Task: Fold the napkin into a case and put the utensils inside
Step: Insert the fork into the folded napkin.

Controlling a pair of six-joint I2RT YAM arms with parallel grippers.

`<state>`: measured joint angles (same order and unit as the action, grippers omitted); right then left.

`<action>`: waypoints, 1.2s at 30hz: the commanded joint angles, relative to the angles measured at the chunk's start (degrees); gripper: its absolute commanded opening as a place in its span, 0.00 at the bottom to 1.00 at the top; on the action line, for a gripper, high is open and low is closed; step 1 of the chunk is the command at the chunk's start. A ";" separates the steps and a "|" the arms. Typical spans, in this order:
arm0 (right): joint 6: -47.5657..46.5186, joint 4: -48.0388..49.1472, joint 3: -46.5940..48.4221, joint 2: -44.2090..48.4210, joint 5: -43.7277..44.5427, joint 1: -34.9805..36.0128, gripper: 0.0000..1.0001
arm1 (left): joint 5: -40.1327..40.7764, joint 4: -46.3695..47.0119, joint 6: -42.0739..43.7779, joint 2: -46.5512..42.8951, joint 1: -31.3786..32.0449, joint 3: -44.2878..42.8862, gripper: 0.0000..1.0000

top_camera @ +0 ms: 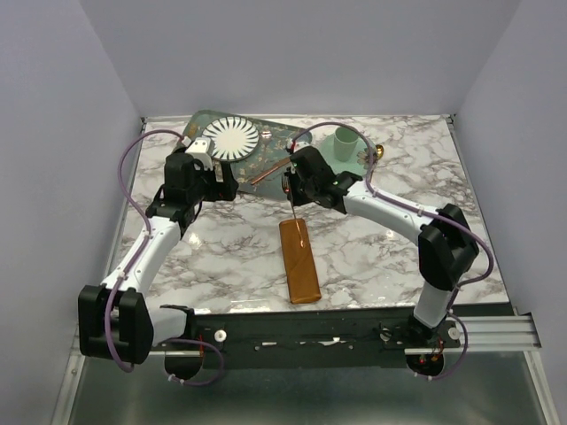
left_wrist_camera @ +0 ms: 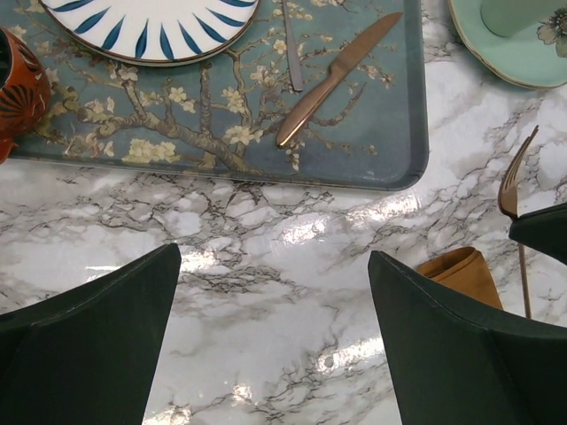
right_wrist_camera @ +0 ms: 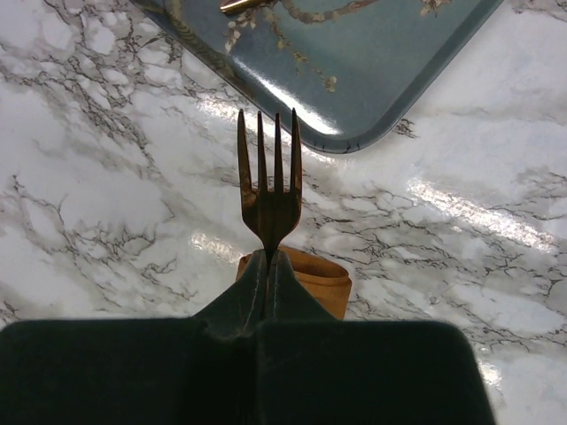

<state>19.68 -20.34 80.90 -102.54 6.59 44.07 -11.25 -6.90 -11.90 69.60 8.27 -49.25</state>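
The napkin, folded into a long rust-orange case, lies on the marble in front of the arms, its open far end just under my right gripper. That gripper is shut on a copper fork at its neck. The tines point away and the handle reaches down toward the case's mouth. A copper knife and a slim grey utensil lie on the patterned tray. My left gripper hovers wide open over bare marble near the tray's front edge, holding nothing.
On the tray sits a white plate with blue rays. A red-orange patterned vessel shows at its left end. A mint cup on a saucer stands right of the tray, with a gold spoon beside it.
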 commanded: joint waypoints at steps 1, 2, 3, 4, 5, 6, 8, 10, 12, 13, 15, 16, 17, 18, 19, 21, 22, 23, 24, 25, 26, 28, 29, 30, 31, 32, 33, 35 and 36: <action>3.43 5.83 -1.27 -1.78 7.73 2.07 0.00 | 0.70 2.24 -0.14 -2.72 0.16 1.62 0.99; 3.69 6.36 -1.88 -1.96 8.61 2.68 0.00 | 0.70 2.15 0.38 -3.24 0.16 1.79 0.99; 3.61 7.32 -2.24 -2.05 9.57 2.94 0.01 | 0.79 2.15 0.47 -3.33 0.16 1.97 0.99; 3.61 7.59 -2.50 -2.22 11.24 3.21 0.00 | 0.79 2.06 0.65 -3.59 0.16 2.14 0.99; 3.35 7.94 -2.77 -2.22 11.60 3.56 0.01 | 0.70 2.15 0.74 -3.95 0.25 2.32 0.99; 3.43 8.38 -3.20 -2.31 11.69 3.82 0.01 | 0.61 2.15 1.00 -4.04 0.17 2.41 0.99; 3.69 8.56 -3.64 -2.57 11.95 4.00 0.01 | 0.61 2.06 1.00 -4.21 0.25 2.41 0.99; 3.78 8.65 -4.35 -2.75 12.31 4.44 0.01 | 0.52 1.89 1.26 -4.30 0.17 2.41 0.99; 4.13 8.65 -4.79 -2.84 12.04 4.62 0.01 | 0.52 1.80 1.35 -4.65 0.25 2.58 0.99; 4.14 8.65 -5.31 -2.93 11.87 4.70 0.01 | 0.70 1.71 1.44 -4.91 0.25 2.85 0.99; 4.31 8.65 -5.84 -2.93 11.61 4.88 0.01 | 0.70 1.80 1.44 -5.53 0.25 3.29 0.99; 4.31 8.65 -6.19 -2.84 11.52 4.88 0.00 | 0.70 1.62 1.44 -5.71 0.25 3.46 0.99; 4.57 8.65 -6.81 -2.84 11.43 4.97 0.01 | 0.52 1.45 1.44 -6.05 0.25 3.81 0.99; 4.58 8.56 -7.16 -2.32 11.34 5.06 0.01 | 0.52 1.45 1.44 -6.23 0.25 4.08 0.99; 4.66 8.47 -7.51 -2.14 11.34 4.97 0.01 | 0.44 1.36 1.53 -6.41 0.25 4.25 0.99; 5.19 7.51 -8.13 -1.61 11.34 5.14 0.01 | 0.52 1.18 1.62 -7.02 0.16 4.87 0.99; 5.54 7.33 -8.22 -1.43 11.08 5.14 0.01 | 0.61 1.27 1.62 -7.11 0.16 4.96 0.99; 5.80 7.07 -8.30 -1.35 11.08 5.06 0.01 | 0.52 1.18 1.53 -7.37 0.16 5.22 0.99; 5.98 6.63 -8.48 -1.26 11.42 5.14 0.01 | 0.44 1.18 1.62 -7.38 0.25 5.31 0.99; 6.16 6.37 -8.48 -1.17 11.43 5.23 0.01 | 0.35 1.01 1.53 -7.46 0.25 5.40 0.99; 6.24 6.19 -8.39 -1.17 11.43 5.23 0.01 | 0.35 1.01 1.62 -7.55 0.25 5.40 0.99; 6.60 5.22 -8.22 -1.00 11.43 5.15 0.01 | 0.35 0.92 1.70 -7.81 0.25 5.66 0.99; 6.77 5.05 -8.22 -0.91 11.43 5.23 0.01 | 0.26 0.92 1.71 -7.90 0.25 5.83 0.99; 6.86 4.61 -8.22 -0.91 11.43 5.32 0.01 | 0.26 0.92 1.79 -7.99 0.25 5.92 0.99; 7.12 4.34 -8.13 -0.82 11.17 5.32 0.01 | 0.17 0.83 1.88 -8.08 0.25 6.01 0.99; 7.12 4.08 -8.13 -0.73 10.90 5.32 0.01 | 0.17 0.92 1.97 -8.25 0.25 6.10 0.99; 7.47 3.56 -8.22 -0.73 10.90 5.23 0.01 | 0.08 0.92 1.97 -8.34 0.25 6.19 0.99; 7.65 3.03 -8.39 -0.29 10.72 5.32 0.01 | 0.17 0.92 2.14 -8.52 0.17 6.28 0.99; 7.74 2.50 -8.48 -0.29 10.46 5.32 0.01 | 0.17 1.01 2.06 -8.61 0.16 6.54 0.99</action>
<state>25.67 -15.00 72.93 -104.57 16.03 48.77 -11.20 -6.17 -10.61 62.61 8.36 -43.55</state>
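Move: The fork is already pinched in the right gripper, its handle trailing back over the folded napkin. The napkin's open end lies about 2 cm back, 1 cm right and 7 cm below that hand; the napkin's middle is some 14 cm back and 4 cm right. The knife on the tray lies roughly 16 cm ahead and 4 cm left, the green saucer 21 cm ahead and 21 cm right. From the left gripper, the open end is about 3 cm back, 21 cm right and 11 cm lower. Lower the right gripper about 5 cm towards the napkin's open end, shifting a centimetre left first and then easing some 2 cm back as it sinks. Keep the fork pinched at its neck, tines outward and handle over the napkin, and turn the wrist slightly clockwise. Draw the empty, open left gripper back about 2 cm. ##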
